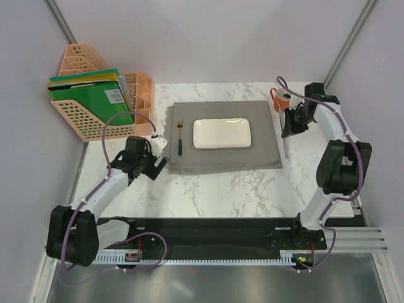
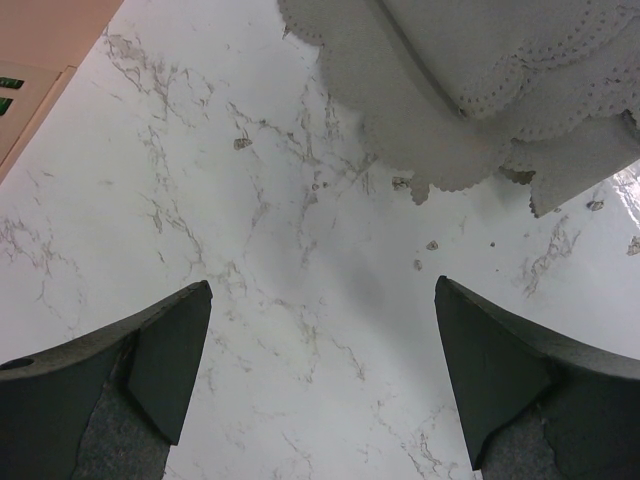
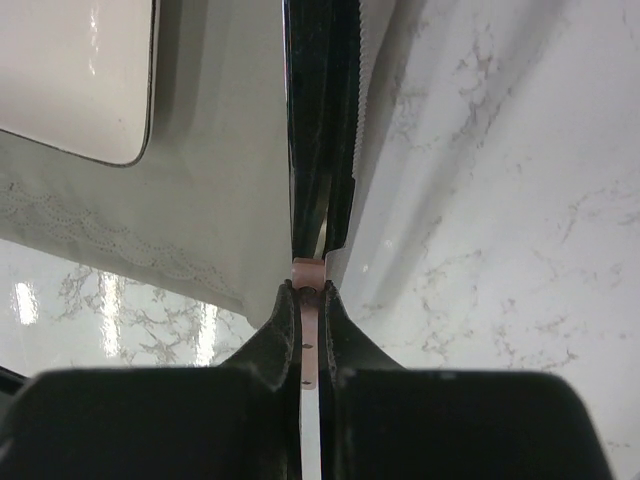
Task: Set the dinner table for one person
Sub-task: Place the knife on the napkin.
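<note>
The dinner table [image 1: 221, 189] is white marble with grey veins. On it lies a grey scallop-edged placemat [image 1: 221, 161] bearing a white rectangular plate [image 1: 221, 133], with a dark-handled fork [image 1: 180, 136] to the plate's left. My right gripper [image 1: 286, 130] hovers at the mat's right edge, shut on a knife [image 1: 285, 148]. In the right wrist view the gripper [image 3: 308, 285] pinches the knife's pale part, and the knife's dark part [image 3: 320, 120] reaches out along the placemat [image 3: 220, 150] edge near the plate [image 3: 70, 70]. My left gripper [image 1: 161, 156] is open and holds nothing, off the mat's near-left corner, over bare table [image 2: 250, 200] with the placemat [image 2: 420, 90] corner ahead.
An orange mug [image 1: 280, 98] stands at the back right, just behind the right gripper. A peach file rack [image 1: 95, 101] with green folders sits at the back left. Grey walls close in the table on three sides.
</note>
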### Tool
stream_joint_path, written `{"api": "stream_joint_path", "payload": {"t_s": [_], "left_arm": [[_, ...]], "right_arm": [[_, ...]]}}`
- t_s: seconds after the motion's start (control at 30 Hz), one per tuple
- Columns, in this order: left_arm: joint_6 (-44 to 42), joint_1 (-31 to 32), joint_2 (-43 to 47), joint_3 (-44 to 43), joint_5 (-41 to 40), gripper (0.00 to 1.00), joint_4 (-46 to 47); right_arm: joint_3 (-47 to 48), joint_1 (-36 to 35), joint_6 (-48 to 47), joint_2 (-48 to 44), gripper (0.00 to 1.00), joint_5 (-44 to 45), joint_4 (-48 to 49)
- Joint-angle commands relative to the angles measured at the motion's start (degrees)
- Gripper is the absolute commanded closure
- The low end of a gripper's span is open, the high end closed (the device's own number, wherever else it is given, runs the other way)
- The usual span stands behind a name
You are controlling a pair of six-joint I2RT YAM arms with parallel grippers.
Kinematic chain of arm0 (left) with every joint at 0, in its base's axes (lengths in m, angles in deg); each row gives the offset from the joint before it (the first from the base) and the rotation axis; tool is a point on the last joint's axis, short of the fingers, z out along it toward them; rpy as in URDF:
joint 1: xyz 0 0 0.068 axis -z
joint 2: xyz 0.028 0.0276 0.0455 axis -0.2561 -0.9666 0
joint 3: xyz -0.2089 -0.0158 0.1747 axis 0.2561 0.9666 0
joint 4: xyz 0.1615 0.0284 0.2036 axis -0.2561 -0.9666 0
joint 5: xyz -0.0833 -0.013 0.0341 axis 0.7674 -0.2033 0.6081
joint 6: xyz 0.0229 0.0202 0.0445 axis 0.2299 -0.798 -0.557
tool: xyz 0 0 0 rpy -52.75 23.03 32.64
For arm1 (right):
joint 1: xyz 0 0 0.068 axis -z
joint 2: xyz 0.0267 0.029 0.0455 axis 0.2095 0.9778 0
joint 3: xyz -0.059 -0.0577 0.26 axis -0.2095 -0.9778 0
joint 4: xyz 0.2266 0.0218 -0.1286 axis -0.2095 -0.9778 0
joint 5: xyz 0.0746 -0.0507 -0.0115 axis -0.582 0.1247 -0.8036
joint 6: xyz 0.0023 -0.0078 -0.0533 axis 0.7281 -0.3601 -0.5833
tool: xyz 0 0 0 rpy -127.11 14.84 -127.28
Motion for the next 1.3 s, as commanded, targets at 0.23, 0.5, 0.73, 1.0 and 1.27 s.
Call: {"api": "stream_joint_path", "payload": {"t_s": [0.23, 0.5, 0.73, 1.0, 1.27], "left_arm": [[0.88, -0.36, 0.12, -0.31, -0.05, 0.00, 0.64], [0.79, -0.36, -0.23, -0.13, -1.63, 0.00, 0.64], [0.79, -0.36, -0.40, -0.22, -1.90, 0.00, 0.47], [0.79, -0.36, -0.84, -0.22, -1.55, 0.00, 0.47], [0.61, -0.36, -0.49, -0.14, -1.81, 0.00, 0.29]], "right_arm": [[14.30, -6.10, 5.03, 11.92, 1.00, -2.84, 2.96], [18.71, -9.79, 7.84, 17.91, 1.00, -2.50, 4.54], [16.35, -10.41, 8.28, 18.89, 1.00, -1.09, 6.03], [12.82, -10.50, 7.93, 17.82, 1.00, 1.64, 8.67], [12.21, -10.50, 8.11, 19.94, 1.00, 3.22, 10.60]]}}
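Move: The right hand already holds the knife, blade pointing forward, roughly above the napkin's right edge; the bare strip of napkin it goes for lies about 7 cm ahead, 8 cm to its left and 10 cm below. The plate's middle is some 8 cm ahead and 20 cm left, and the mug stands about 21 cm straight ahead. From the left hand, that strip is about 17 cm ahead, 35 cm right and 5 cm below. With the knife still pinched at its handle, the right hand swings diagonally forward and left, about 7 cm each way, in over the napkin towards the bare strip right of the plate, sinking only slightly at first. Once alongside the plate it comes down more steeply, some 7 cm lower in all, easing back right by barely a centimetre as it slows, with the fingers staying shut and the wrist turning only a few degrees. ##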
